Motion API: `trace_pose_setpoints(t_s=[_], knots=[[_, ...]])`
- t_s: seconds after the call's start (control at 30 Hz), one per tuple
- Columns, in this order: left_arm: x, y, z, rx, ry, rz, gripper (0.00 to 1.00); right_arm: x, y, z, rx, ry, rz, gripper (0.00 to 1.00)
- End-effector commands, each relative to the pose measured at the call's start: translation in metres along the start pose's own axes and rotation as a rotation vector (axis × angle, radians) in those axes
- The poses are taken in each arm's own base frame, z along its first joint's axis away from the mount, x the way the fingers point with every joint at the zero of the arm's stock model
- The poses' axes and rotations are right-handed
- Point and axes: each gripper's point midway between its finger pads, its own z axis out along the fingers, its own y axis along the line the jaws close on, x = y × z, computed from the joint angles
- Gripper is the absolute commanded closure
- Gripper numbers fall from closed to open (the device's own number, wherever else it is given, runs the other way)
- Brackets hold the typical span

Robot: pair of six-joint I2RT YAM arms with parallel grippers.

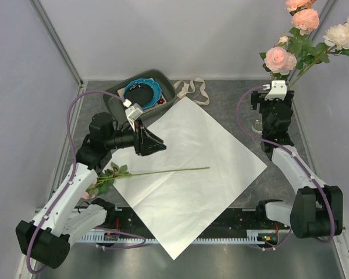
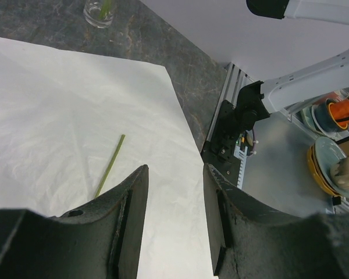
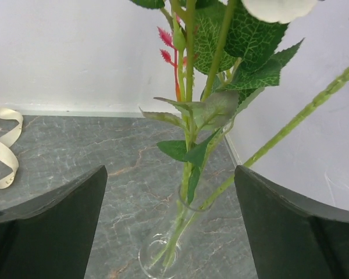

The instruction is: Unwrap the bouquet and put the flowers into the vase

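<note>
The bouquet lies undone: its white paper (image 1: pixel 203 151) is spread flat on the table. One rose with its long stem (image 1: pixel 163 171) lies across the paper's left side, and the stem's end (image 2: pixel 110 165) shows in the left wrist view. Several pink and cream flowers (image 1: pixel 302 40) stand in the clear vase (image 3: pixel 168 256) at the right wall, its base (image 1: pixel 257 125) half hidden by the right arm. My right gripper (image 3: pixel 170 171) is open wide, a finger on either side of the stems (image 3: pixel 189 174) without touching them. My left gripper (image 1: pixel 154 142) hovers open over the paper (image 2: pixel 64 116), holding nothing.
A grey tray (image 1: pixel 113 102) with a blue dish (image 1: pixel 142 93) sits at the back left. The cream ribbon (image 1: pixel 192 90) lies loose behind the paper, also seen as ribbon (image 3: pixel 6 148) from the right wrist. Walls close in on both sides.
</note>
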Motion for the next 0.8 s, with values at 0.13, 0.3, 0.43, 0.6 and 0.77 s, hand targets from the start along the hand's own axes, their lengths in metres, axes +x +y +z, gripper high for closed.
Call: trace_pose_setpoints(t_s=[0.13, 0.3, 0.43, 0.6, 0.77], knots=[[-0.008, -0.013, -0.004, 0.045, -0.027, 0.035, 0.5, 0.014, -0.018, -0.036, 0.137, 0.137, 0.148, 0.02], [-0.008, -0.012, -0.005, 0.037, -0.031, 0.032, 0.49, 0.03, -0.018, -0.072, 0.184, 0.258, 0.328, 0.02], [-0.006, -0.004, -0.001, 0.004, -0.029, -0.041, 0.5, 0.068, 0.022, -0.12, 0.027, 0.428, 0.45, 0.02], [0.033, 0.079, -0.005, -0.449, -0.03, -0.441, 0.48, 0.079, 0.085, -0.167, -0.221, 0.524, 0.473, 0.02], [0.089, 0.127, -0.019, -0.748, -0.019, -0.776, 0.53, 0.059, 0.167, -0.199, -0.601, 0.54, 0.367, 0.02]])
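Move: The cut end of the last flower's stem lies on the paper about 22 cm back and 24 cm left of the right hand, some 26 cm below. The vase with the placed flowers stands about 3 cm ahead and 2 cm right of that hand, its middle 16 cm below. The white paper's middle is roughly 23 cm back and 33 cm left. From the left hand, the stem end lies about 17 cm right, 2 cm ahead and 27 cm below. Open right hand backs 14 cm off the vase, swinging left and down towards the stem; left hand dips. ##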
